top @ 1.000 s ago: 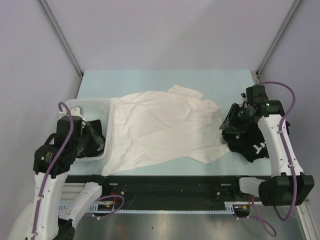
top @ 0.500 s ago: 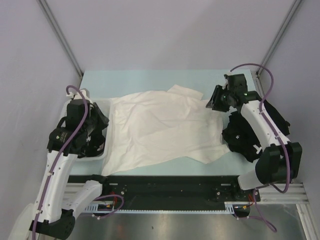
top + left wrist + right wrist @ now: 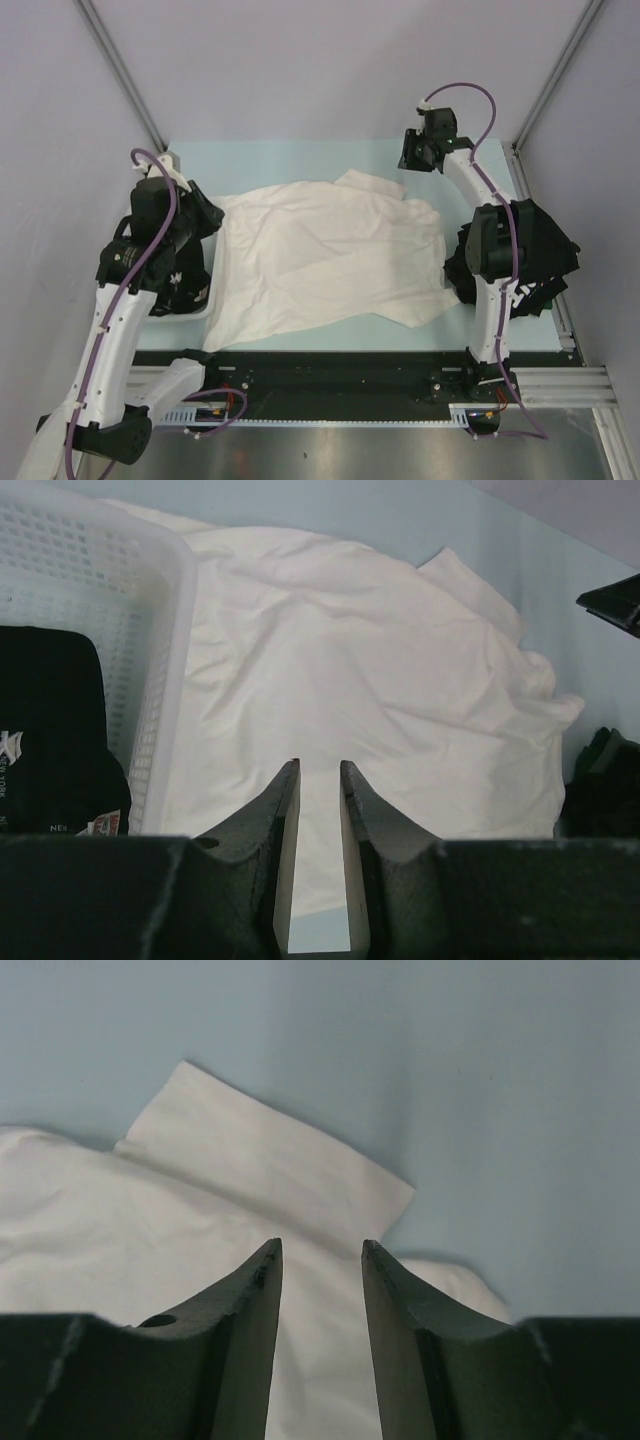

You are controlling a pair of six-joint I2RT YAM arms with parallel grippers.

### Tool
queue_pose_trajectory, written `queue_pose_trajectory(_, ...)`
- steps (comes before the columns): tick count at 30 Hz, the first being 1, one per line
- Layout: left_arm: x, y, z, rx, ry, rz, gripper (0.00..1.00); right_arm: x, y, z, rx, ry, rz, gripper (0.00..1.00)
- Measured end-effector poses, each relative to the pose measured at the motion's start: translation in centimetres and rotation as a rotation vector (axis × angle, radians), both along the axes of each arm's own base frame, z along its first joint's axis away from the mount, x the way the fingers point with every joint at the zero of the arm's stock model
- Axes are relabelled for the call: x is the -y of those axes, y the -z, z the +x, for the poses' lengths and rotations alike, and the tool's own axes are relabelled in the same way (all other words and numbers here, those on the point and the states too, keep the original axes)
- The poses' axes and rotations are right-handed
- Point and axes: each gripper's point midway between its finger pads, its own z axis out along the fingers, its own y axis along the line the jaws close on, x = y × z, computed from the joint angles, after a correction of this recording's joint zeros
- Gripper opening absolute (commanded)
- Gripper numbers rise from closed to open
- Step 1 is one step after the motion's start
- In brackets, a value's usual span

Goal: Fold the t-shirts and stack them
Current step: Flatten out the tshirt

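Note:
A cream-white t-shirt [image 3: 330, 255] lies spread and wrinkled on the light blue table, one sleeve [image 3: 270, 1160] pointing to the far side. Black t-shirts [image 3: 545, 245] are heaped at the right edge. Another black t-shirt with white print [image 3: 50, 730] lies in the basket. My left gripper [image 3: 205, 215] hovers over the cream shirt's left edge, open by a narrow gap, holding nothing [image 3: 319, 770]. My right gripper [image 3: 412, 152] hangs above the far sleeve, open and empty [image 3: 320, 1248].
A white mesh basket [image 3: 110, 570] stands at the left edge, its near rim [image 3: 180, 313] showing under my left arm. Bare blue table [image 3: 300, 160] runs along the far side. Grey walls and metal posts enclose the table.
My left gripper has lifted away from the basket and moved toward the far side. My right arm has swung from the black heap toward the far side and left, near the cream shirt's sleeve.

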Motion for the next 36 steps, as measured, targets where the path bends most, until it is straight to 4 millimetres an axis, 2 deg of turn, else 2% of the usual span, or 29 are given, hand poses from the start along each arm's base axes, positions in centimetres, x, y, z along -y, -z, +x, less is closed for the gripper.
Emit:
queue_pose_trajectory(3, 0.0, -1.0, 0.3, 0.012, 0.0, 0.003, 0.27, 0.0, 1.4, 1.6, -0.007, -0.009, -0.014, 0.42)
queue_pose_trajectory(8, 0.0, -1.6, 0.4, 0.025, -0.001, 0.0, 0.27, 0.6, 3.0, 1.7, -0.039, -0.005, -0.016, 0.43)
queue_pose_trajectory(19, 0.9, -1.3, 1.8, 0.023, 0.027, -0.015, 0.26, 3.0, 3.4, 2.0, -0.052, 0.025, -0.004, 0.43)
queue_pose_trajectory(22, 1.2, -1.0, 2.2, 0.017, 0.037, -0.018, 0.26, 3.4, 4.6, 1.5, -0.079, 0.028, 0.001, 0.43)
queue_pose_trajectory(28, 1.7, -0.9, 2.2, 0.013, 0.053, -0.021, 0.26, 2.7, 7.9, -0.4, -0.159, 0.016, 0.019, 0.43)
queue_pose_trajectory(36, 1.8, -1.1, 2.1, 0.017, 0.058, -0.022, 0.26, 1.9, 9.1, -1.1, -0.182, 0.003, 0.037, 0.42)
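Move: The far right edge of the pale t-shirt, beside the sleeve, lies almost straight below the right hand, some 13 cm down, about 1 cm back and 3 cm to its right. The sleeve lies about 6 cm ahead of that hand and 7 cm to its left, and the black shirt pile about 16 cm back and 27 cm to its right. From the left hand the same edge is roughly 27 cm ahead, 43 cm to the right and 28 cm down. The right hand sinks about 9 cm towards the pale t-shirt's far right edge beside the sleeve, first easing forward and some 3 cm to the right, then dropping faster while drawing back about 3 cm, its fingers tipping about 10 degrees more downward and staying part open, with no contact to be seen. Meanwhile the empty left hand stays high by the basket, rising slightly and then shifting about 2 cm forward and to the right, its opening unchanged. ##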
